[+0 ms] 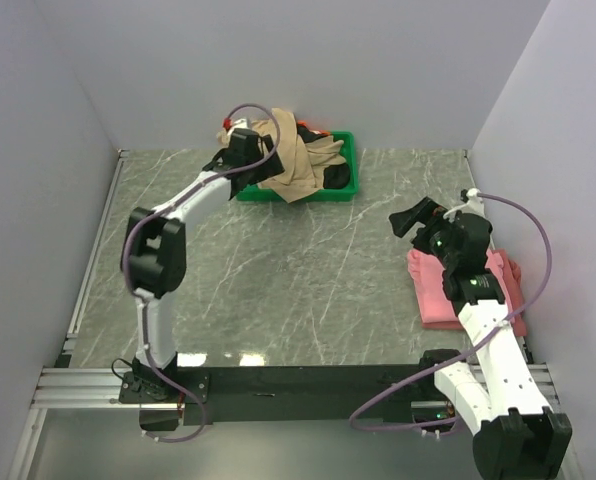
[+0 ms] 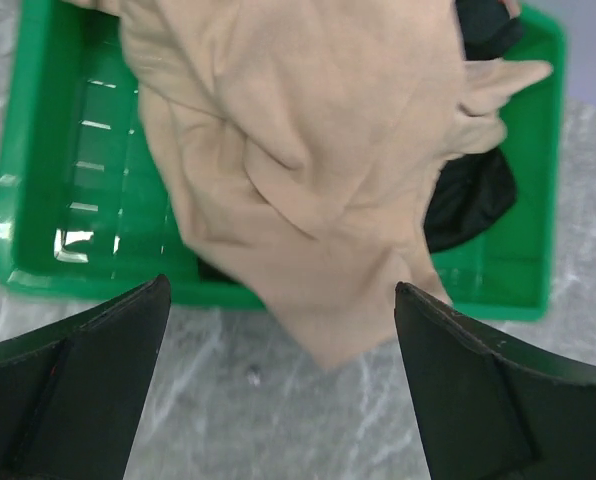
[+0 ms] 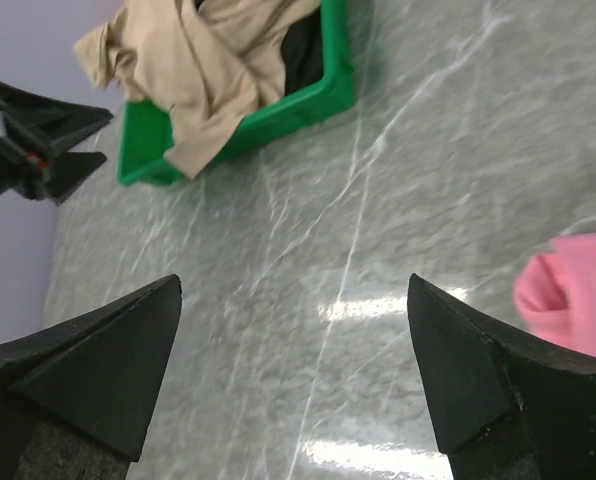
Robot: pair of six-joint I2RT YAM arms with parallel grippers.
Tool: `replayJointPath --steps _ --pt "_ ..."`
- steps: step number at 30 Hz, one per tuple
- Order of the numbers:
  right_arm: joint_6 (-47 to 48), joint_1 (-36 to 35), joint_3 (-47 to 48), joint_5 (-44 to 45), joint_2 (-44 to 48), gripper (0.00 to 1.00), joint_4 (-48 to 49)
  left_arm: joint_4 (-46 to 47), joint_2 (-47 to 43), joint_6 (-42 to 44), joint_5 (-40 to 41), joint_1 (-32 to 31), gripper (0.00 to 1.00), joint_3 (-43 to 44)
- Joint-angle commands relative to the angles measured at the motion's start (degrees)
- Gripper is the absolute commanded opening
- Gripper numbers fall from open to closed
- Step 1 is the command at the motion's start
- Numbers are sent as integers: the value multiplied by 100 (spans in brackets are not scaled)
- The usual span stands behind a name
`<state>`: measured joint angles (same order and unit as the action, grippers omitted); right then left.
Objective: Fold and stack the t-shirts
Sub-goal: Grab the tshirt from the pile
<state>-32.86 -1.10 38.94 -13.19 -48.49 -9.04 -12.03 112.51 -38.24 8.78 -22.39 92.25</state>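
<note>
A tan t-shirt (image 1: 293, 158) lies heaped in the green tray (image 1: 346, 140) at the back, one corner spilling over the near rim onto the table (image 2: 318, 320). A black t-shirt (image 2: 470, 198) shows beneath it at the right, and a scrap of orange cloth (image 1: 224, 124) at the tray's back right. My left gripper (image 2: 281, 285) hangs open just in front of the tray, over the hanging tan corner, holding nothing. A folded pink t-shirt (image 1: 448, 292) lies at the right. Beside it my right gripper (image 3: 293, 280) hovers open above bare table, the pink t-shirt (image 3: 573, 290) to its right.
The tray's left half (image 2: 68, 200) shows bare green plastic. Marbled grey tabletop (image 1: 298, 270) spreads between the tray and the arm bases. White walls close in the back and both sides. A metal rail (image 1: 88, 385) runs along the near edge.
</note>
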Motion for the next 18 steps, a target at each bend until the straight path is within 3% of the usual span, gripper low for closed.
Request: replayJointPath --steps 1,4,12,16,18 --pt "79 22 132 774 314 100 50 -247 639 413 -324 103 99 1065" --pt "26 23 8 879 331 100 201 -537 1482 440 -385 217 99 1848" --pt "78 23 97 607 147 98 182 -309 2591 537 -438 350 99 2990" --pt "52 22 26 616 112 97 227 -81 2934 493 -552 367 98 3185" --pt "95 23 44 572 85 96 209 -1 2970 458 -570 367 93 3247"
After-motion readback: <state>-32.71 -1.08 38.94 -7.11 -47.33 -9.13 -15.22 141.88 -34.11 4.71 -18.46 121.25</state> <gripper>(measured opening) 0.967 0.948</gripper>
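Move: The beige t-shirt heaped in the green bin has its middle about 12 cm ahead of the left gripper, 4 cm to its right and 12 cm below. The green bin is centred some 13 cm ahead, 6 cm right and 15 cm down; the black cloth in its right part lies about 9 cm ahead, 15 cm right and 14 cm below. From the right gripper, the beige t-shirt is roughly 32 cm ahead, 23 cm left and 17 cm below. Bring the left gripper forward and down in about equal parts, some 10 cm each way, over the bin's near rim and down to the left part of the beige t-shirt. Start briskly and ease off the forward reach at the end while still sinking. Keep the fingers wide open and the wrist's slant almost unchanged. ##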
